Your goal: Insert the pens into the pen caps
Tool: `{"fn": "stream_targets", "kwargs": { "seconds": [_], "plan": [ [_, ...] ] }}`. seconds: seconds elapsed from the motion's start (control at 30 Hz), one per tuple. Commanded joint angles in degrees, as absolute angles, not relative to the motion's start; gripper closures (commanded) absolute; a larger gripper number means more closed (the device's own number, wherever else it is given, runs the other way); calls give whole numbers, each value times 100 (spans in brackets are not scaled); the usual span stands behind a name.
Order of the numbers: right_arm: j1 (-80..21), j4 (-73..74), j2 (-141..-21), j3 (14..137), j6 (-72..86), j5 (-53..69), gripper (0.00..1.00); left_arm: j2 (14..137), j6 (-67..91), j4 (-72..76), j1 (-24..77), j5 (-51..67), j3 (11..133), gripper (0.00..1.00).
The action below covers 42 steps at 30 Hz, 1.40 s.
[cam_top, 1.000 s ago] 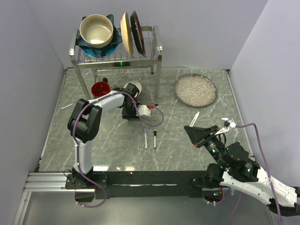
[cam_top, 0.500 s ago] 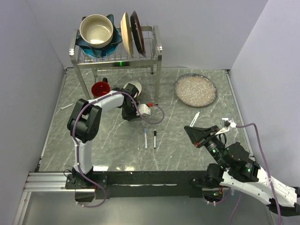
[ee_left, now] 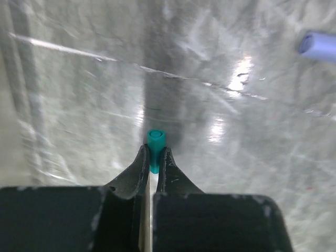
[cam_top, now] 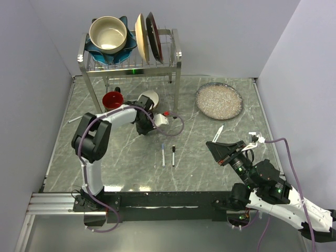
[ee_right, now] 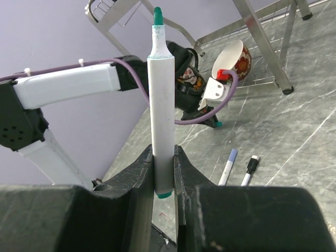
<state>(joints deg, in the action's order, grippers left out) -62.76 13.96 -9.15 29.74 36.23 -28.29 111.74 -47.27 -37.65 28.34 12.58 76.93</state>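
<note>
My left gripper point(ee_left: 155, 153) is shut on a small teal pen cap point(ee_left: 156, 138), which points away from the jaws just above the marble table; in the top view this gripper point(cam_top: 144, 129) is left of centre. My right gripper point(ee_right: 164, 157) is shut on a white pen with a teal tip point(ee_right: 161, 105), held upright; from above this gripper point(cam_top: 213, 143) and pen point(cam_top: 219, 130) hang at the right. A blue-ended pen point(cam_top: 163, 155) and a black-ended pen point(cam_top: 173, 155) lie side by side mid-table. The end of a pale blue cylinder point(ee_left: 318, 45) shows; cap or pen, I cannot tell.
A steel dish rack point(cam_top: 129, 59) with bowls and plates stands at the back. Under it are a red cup point(cam_top: 112, 100) and a patterned bowl point(cam_top: 149, 98). A plate of grains point(cam_top: 219, 101) sits at the back right. A thin white stick point(cam_top: 75, 119) lies at the left.
My left gripper has shut on the teal cap, and its wrist has shifted a little to the left and back. The right arm and its pen have not moved.
</note>
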Motion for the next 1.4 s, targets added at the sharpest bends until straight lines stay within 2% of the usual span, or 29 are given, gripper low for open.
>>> {"fn": "stream_targets", "kwargs": {
  "seconds": [0.0,0.1,0.3,0.4,0.47,0.63,0.67,0.77,0.83,1.13,1.37],
  "plan": [
    [-6302,1362,-914,3147,3683,-2813,100,10515,-3316,-3693,3102,1547,6883,99],
    [-6302,1380,-940,3138,3665,-2795,100,9873,-2533,-3297,3234,1512,6443,99],
    [-6302,1389,-1020,2998,3595,-2602,100,8932,-864,-3051,3401,1581,6337,99],
    [-6302,933,-1081,2734,3193,-1839,100,8204,-134,-2393,3506,2134,5996,99],
    [-6302,686,-1264,2602,3155,-1418,100,7737,593,-1392,3594,2880,5479,99],
    [-6310,-164,-1660,2164,3120,-599,100,6154,2911,1217,3630,3286,4153,99],
    [-6311,-350,-1826,2093,3120,-485,100,5778,3231,2179,3656,3287,3957,99],
    [-6311,-878,-2291,2030,3120,-89,100,5241,4260,3649,3787,2990,3271,99],
    [-6311,-1194,-2530,2056,3120,122,100,5046,4830,4120,3806,2770,2850,99],
    [-6372,-2144,-3805,2328,3278,562,100,4369,5950,5782,3867,2207,1776,99],
    [-6591,-2373,-4420,2636,3366,545,100,3894,5669,5598,3876,1925,1670,99]
  ]
}}
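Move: Down at the table, the left hand already pinches the green cap. The green pen, upright in the right fingers, has its middle about 18 cm back, 29 cm right and 31 cm above that hand. The blue-capped pen lies some 13 cm back and 9 cm right of the left hand, the black-capped pen 6 cm farther right. From the right hand the green cap is roughly 20 cm ahead, 27 cm left and 27 cm below. Keeping its pinch on the green cap, the left hand first draws back nearly level, then climbs about 30 cm while still going back, rolling some 100 degrees until its down-pointing fingers aim right, towards the pen. The right hand waits briefly, then brings the green pen about 15 cm left, sinking 7 cm, edging back and turning counter-clockwise, its grip kept. ##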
